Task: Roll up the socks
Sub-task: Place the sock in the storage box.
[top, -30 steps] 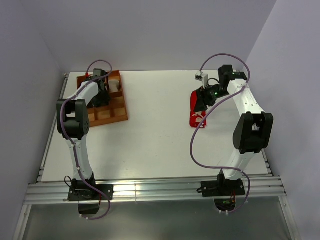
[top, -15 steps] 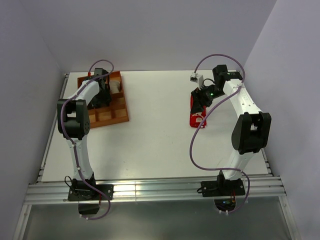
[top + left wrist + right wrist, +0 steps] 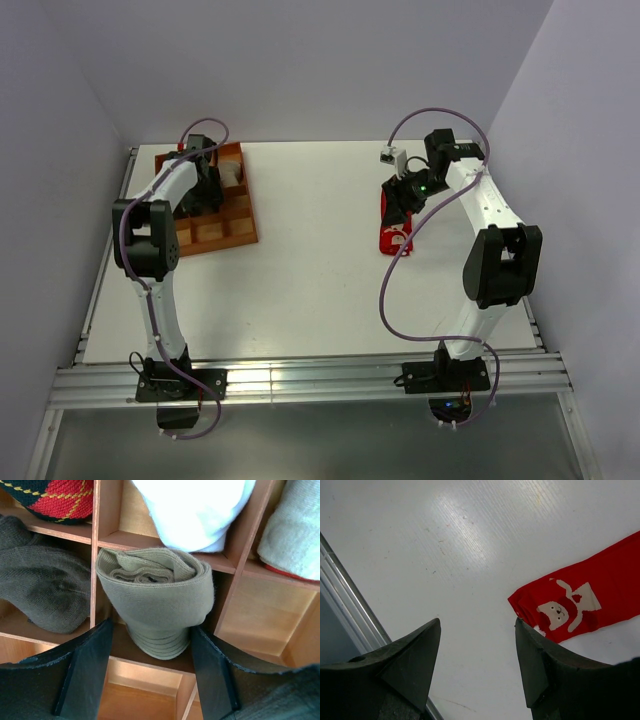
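Note:
In the left wrist view a rolled tan sock (image 3: pixel 155 595) stands in a compartment of the wooden tray (image 3: pixel 235 550). My left gripper (image 3: pixel 151 627) is open, with one finger on each side of the roll's lower end. A dark brown sock (image 3: pixel 42 587) fills the compartment to its left. A red sock (image 3: pixel 590 595) with a white figure lies flat on the white table. My right gripper (image 3: pixel 477 622) hangs open above the bare table just beside the sock's end. From above, the left gripper (image 3: pixel 207 185) is over the tray (image 3: pixel 235 232) and the right gripper (image 3: pixel 405 195) over the red sock (image 3: pixel 392 230).
Other tray compartments hold a white bundle (image 3: pixel 192 510), a red and black diamond-patterned bundle (image 3: pixel 55 495) and a pale bundle (image 3: pixel 295 530). The compartments nearest the camera are bare wood. A metal rail (image 3: pixel 350 615) edges the table near the right gripper. Walls close in on three sides.
The left jaws have spread wider around the tan roll. The right arm drew back slightly over the red sock, then held still.

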Controlling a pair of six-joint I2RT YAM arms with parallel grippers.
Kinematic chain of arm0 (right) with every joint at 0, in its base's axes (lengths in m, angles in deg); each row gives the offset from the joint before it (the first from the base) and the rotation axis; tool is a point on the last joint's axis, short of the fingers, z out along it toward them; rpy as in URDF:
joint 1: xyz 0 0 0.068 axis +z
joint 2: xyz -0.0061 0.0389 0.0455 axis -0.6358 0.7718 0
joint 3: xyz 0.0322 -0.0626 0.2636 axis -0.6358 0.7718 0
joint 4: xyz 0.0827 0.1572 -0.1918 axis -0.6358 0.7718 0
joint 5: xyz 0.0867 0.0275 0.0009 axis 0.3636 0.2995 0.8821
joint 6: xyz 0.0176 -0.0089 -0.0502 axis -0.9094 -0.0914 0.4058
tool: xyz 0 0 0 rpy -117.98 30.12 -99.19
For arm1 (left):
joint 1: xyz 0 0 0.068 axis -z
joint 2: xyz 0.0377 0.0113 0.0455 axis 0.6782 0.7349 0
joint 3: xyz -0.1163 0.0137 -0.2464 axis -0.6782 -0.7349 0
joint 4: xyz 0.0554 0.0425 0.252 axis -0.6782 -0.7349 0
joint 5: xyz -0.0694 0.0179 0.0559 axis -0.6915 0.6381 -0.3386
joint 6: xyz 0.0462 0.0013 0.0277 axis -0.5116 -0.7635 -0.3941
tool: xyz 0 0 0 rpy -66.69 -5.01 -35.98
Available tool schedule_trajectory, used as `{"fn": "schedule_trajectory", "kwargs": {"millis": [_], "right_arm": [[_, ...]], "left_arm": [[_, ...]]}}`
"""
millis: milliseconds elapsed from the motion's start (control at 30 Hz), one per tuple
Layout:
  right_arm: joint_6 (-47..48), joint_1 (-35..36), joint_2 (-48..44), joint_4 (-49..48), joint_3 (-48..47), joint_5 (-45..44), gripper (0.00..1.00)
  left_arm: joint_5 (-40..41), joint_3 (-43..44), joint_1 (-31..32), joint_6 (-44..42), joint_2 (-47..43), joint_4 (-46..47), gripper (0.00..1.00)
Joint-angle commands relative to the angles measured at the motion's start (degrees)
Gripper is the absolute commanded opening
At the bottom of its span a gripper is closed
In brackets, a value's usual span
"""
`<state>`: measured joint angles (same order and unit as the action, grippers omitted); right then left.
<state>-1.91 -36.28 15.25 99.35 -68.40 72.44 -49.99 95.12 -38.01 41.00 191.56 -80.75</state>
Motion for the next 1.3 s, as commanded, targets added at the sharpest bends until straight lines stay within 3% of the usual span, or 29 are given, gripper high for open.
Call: {"fn": "schedule_trajectory", "kwargs": {"millis": [0,267,600,1000,1267], "right_arm": [[-0.68,0.49,-1.8,-1.34,-2.34,-0.89,0.68],[-1.73,0.49,-2.68,-4.06,-0.85,-5.0,0.68],[0.46,0.49,-5.14,-11.88,7.48,-13.61,0.68],[13.46,3.12,-13.21,-21.46,26.02,-26.19,0.66],[20.76,4.09,-15.86,-27.96,32.99,-26.99,0.69]], "left_arm": [[-2.68,2.45,0.41,-1.29,-3.49,-1.39,0.68],[-3.9,5.08,0.41,-2.07,-5.51,-1.92,0.69],[-6.1,6.5,0.41,-1.55,-9.98,-1.05,0.68],[-9.26,-10.46,9.37,2.58,-28.7,16.17,0.66],[-7.69,-19.16,16.14,4.25,-34.08,27.78,0.67]]}}
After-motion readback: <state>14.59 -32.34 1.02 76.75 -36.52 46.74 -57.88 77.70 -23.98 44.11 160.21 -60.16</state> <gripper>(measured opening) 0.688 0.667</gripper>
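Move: The red sock lies some 10 cm ahead of the right hand, about 2 cm to its right and 17 cm below; from the left hand it is roughly 49 cm right, 2 cm back and 5 cm lower. Next to the left hand the tan sock stands in the box about 2 cm ahead and 2 cm down, the white sock 10 cm ahead and 1 cm right, the dark sock 3 cm ahead and 7 cm left. Left hand leaves the tan sock, 13 cm up and 13 right; the other sinks towards the red one. ##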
